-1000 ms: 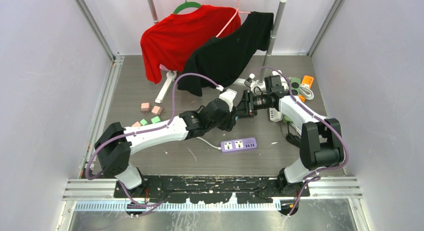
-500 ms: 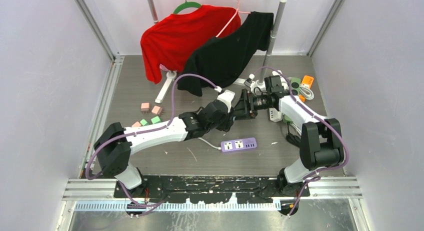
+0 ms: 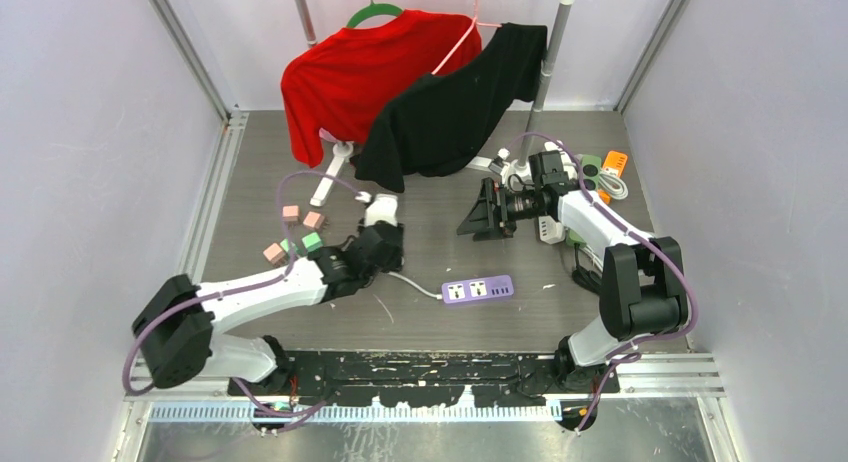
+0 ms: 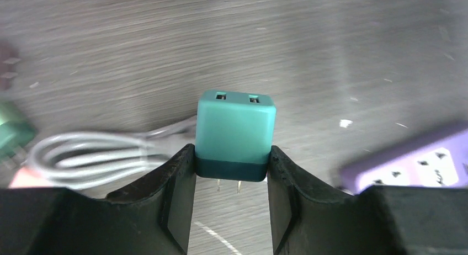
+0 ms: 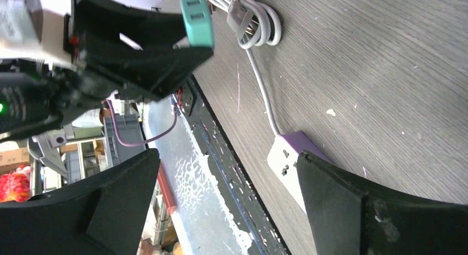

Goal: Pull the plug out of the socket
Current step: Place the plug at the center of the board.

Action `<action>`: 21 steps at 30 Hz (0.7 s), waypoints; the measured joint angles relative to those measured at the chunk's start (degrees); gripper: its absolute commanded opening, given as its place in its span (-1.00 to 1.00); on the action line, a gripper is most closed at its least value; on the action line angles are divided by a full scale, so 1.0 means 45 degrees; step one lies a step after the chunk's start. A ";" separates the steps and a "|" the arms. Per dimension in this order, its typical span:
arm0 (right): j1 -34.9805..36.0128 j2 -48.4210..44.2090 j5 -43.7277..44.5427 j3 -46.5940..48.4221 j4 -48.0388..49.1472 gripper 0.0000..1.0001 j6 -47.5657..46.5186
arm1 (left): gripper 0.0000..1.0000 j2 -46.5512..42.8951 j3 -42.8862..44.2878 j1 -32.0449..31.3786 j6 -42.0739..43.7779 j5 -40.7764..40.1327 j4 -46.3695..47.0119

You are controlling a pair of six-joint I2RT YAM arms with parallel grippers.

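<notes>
My left gripper [image 4: 232,155] is shut on a teal cube plug [image 4: 235,128], whose two metal prongs point back between the fingers. The plug hangs free above the grey table, apart from the purple socket strip [image 4: 419,161]. In the top view the left gripper [image 3: 385,254] sits left of the socket strip [image 3: 478,289]. My right gripper [image 3: 480,217] hovers wide open behind the strip with nothing in it. Its wrist view looks between the open fingers [image 5: 226,161] at the left gripper holding the plug [image 5: 197,20] and at the strip [image 5: 292,155].
A coiled white cable [image 5: 256,23] runs to the strip. Small pink and green plugs [image 3: 300,232] lie at the left. Red and black shirts [image 3: 420,92] hang on a rack at the back. A white adapter [image 3: 550,229] and orange and green items [image 3: 608,167] sit at the right.
The grippers were together at the table's middle. The right gripper has opened, and the left arm has drawn back left and nearer with the teal plug.
</notes>
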 measured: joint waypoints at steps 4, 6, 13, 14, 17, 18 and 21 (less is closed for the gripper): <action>0.0000 0.0000 0.0121 0.0000 -0.0010 0.99 -0.0015 | -1.00 -0.1676 -0.1574 0.1753 -0.0748 -0.0073 -0.0199; 0.0000 0.0000 0.0165 0.0000 -0.0024 0.99 -0.0015 | -1.00 -0.2662 -0.2312 0.2890 -0.1112 -0.0024 -0.0330; 0.0000 0.0000 0.0238 0.0000 -0.0034 0.99 -0.0015 | -1.00 -0.4988 -0.3701 0.5425 -0.1889 -0.0102 -0.0840; 0.0000 0.0000 0.0238 0.0000 -0.0039 0.99 -0.0019 | -1.00 -0.5149 -0.3769 0.5756 -0.1957 -0.0092 -0.0937; 0.0000 0.0000 0.0238 0.0000 -0.0034 0.99 -0.0015 | -1.00 -0.5236 -0.3847 0.6581 -0.2239 -0.0083 -0.1166; 0.0000 0.0000 0.0238 0.0000 -0.0034 0.99 -0.0015 | -0.99 -0.5212 -0.3847 0.6766 -0.2307 -0.0087 -0.1268; -0.0005 0.0000 0.0243 0.0000 -0.0039 0.99 -0.0015 | -0.88 -0.5061 -0.3847 0.7111 -0.2599 -0.0107 -0.1564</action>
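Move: The group of loose plugs, where the held teal plug is being taken, has its middle about 26 cm to the left of the left hand, 5 cm ahead and 9 cm below. Its nearest pink plug lies 20 cm to that hand's left, level with it; the coiled white cable is 10 cm left and 2 ahead, the purple strip 18 cm right and 5 back. From the right hand the group lies some 45 cm left, straight across. The teal plug, still pinched between the left fingers with its prongs free, is swept about 20 cm to the left, over the coiled cable towards the loose plugs, quickly first and slowing at the end. The wrist swings some 40 degrees counter-clockwise on the way, and the hand sinks slightly, about 2 cm, keeping its hold. ##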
